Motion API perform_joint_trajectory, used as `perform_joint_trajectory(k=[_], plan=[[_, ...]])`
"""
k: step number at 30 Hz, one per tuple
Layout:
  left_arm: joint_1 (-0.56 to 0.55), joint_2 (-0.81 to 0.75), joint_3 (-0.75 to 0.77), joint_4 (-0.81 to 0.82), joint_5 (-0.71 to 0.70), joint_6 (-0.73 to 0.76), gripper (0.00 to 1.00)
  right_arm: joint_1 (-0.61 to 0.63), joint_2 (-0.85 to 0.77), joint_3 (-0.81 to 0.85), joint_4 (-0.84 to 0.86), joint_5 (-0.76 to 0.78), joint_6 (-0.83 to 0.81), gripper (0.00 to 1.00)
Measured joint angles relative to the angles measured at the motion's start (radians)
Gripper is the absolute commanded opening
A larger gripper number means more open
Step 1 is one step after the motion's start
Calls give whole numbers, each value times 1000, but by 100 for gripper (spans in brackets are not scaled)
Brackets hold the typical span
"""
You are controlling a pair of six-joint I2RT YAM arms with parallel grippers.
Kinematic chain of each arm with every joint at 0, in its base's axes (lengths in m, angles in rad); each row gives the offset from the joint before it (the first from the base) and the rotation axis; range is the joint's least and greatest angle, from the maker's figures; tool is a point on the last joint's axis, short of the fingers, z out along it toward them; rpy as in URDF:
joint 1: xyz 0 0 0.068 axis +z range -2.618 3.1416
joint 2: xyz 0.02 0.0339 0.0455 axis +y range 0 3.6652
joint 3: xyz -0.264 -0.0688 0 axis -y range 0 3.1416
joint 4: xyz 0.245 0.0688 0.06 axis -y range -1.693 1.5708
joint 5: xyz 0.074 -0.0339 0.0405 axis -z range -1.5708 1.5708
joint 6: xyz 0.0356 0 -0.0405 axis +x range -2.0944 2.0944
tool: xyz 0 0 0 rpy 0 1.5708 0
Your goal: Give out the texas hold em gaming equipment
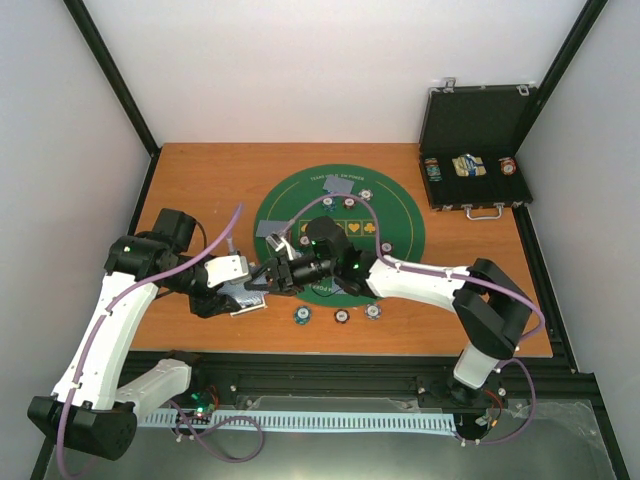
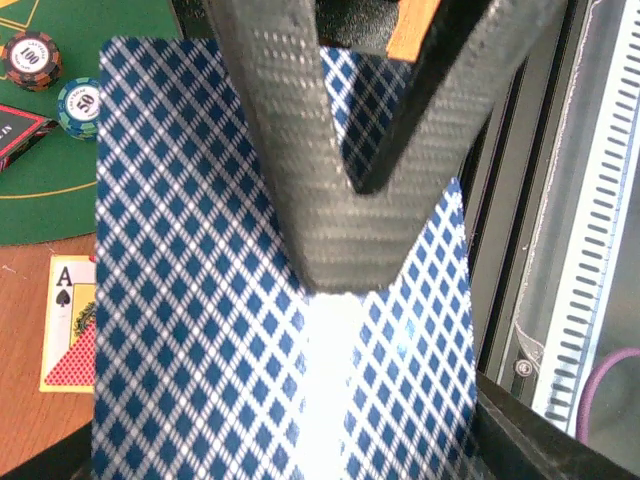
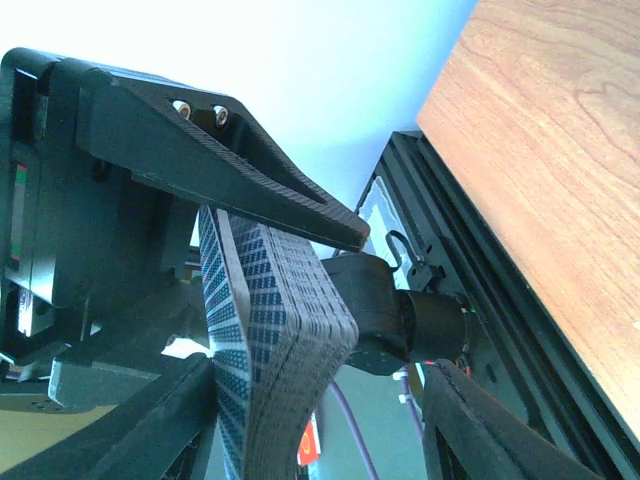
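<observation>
My left gripper (image 1: 238,292) is shut on a thick deck of blue diamond-backed playing cards (image 2: 200,300), held above the table's near left part. The deck (image 3: 275,330) shows edge-on in the right wrist view, with a left finger (image 3: 220,170) lying across it. My right gripper (image 1: 270,277) meets the deck from the right. It is open, with one of its fingers (image 3: 130,430) on each side of the deck's end and a gap on the right side. Three poker chips (image 1: 342,316) lie in a row at the near rim of the green mat (image 1: 400,235).
An open black case (image 1: 475,120) with chips and cards inside stands at the back right. An ace of spades (image 2: 68,320) lies face up on the wood beside the mat. Two chips (image 2: 32,60) and a black-and-red marker (image 2: 15,135) lie on the mat.
</observation>
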Motion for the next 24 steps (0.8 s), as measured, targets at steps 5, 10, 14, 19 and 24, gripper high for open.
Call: perform_joint_trajectory(k=[5,10,14,19,24], plan=[[0,0,0,-1,-12,0,12,-15,-21,-6,-36,1,-27,44],[0,0,0,-2,-23,0,12,-25,-53,-6,-90,9,-58,23],[0,0,0,-3,-27,0,12,-37,-82,-6,-143,26,-79,9],[0,-2,0,-5,-23,0,12,-59,-98,-5,-223,52,-106,3],[0,-3,0,-4,-12,0,12,-101,-124,-5,-297,63,-135,3]])
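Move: Just to the left of the right fingers, about 3 cm off, 1 cm back and at the same height, is the middle of the top card, already slid a little out over the deck's right end. The card box lies some 5 cm left and 3 cm back, the teal chips about 8 cm right and 6 cm back, both roughly 17 cm below. From the left hand, which grips the deck, the card is about 3 cm right, level with it. Closing from half open to shut, the right fingers pinch the top card's protruding end while the hand draws it off the deck, about 5 cm to the right and, mostly towards the end, 3 cm forward. The right wrist turns some 10 degrees, partly clockwise. The left hand stays in place and keeps its grip on the deck. ##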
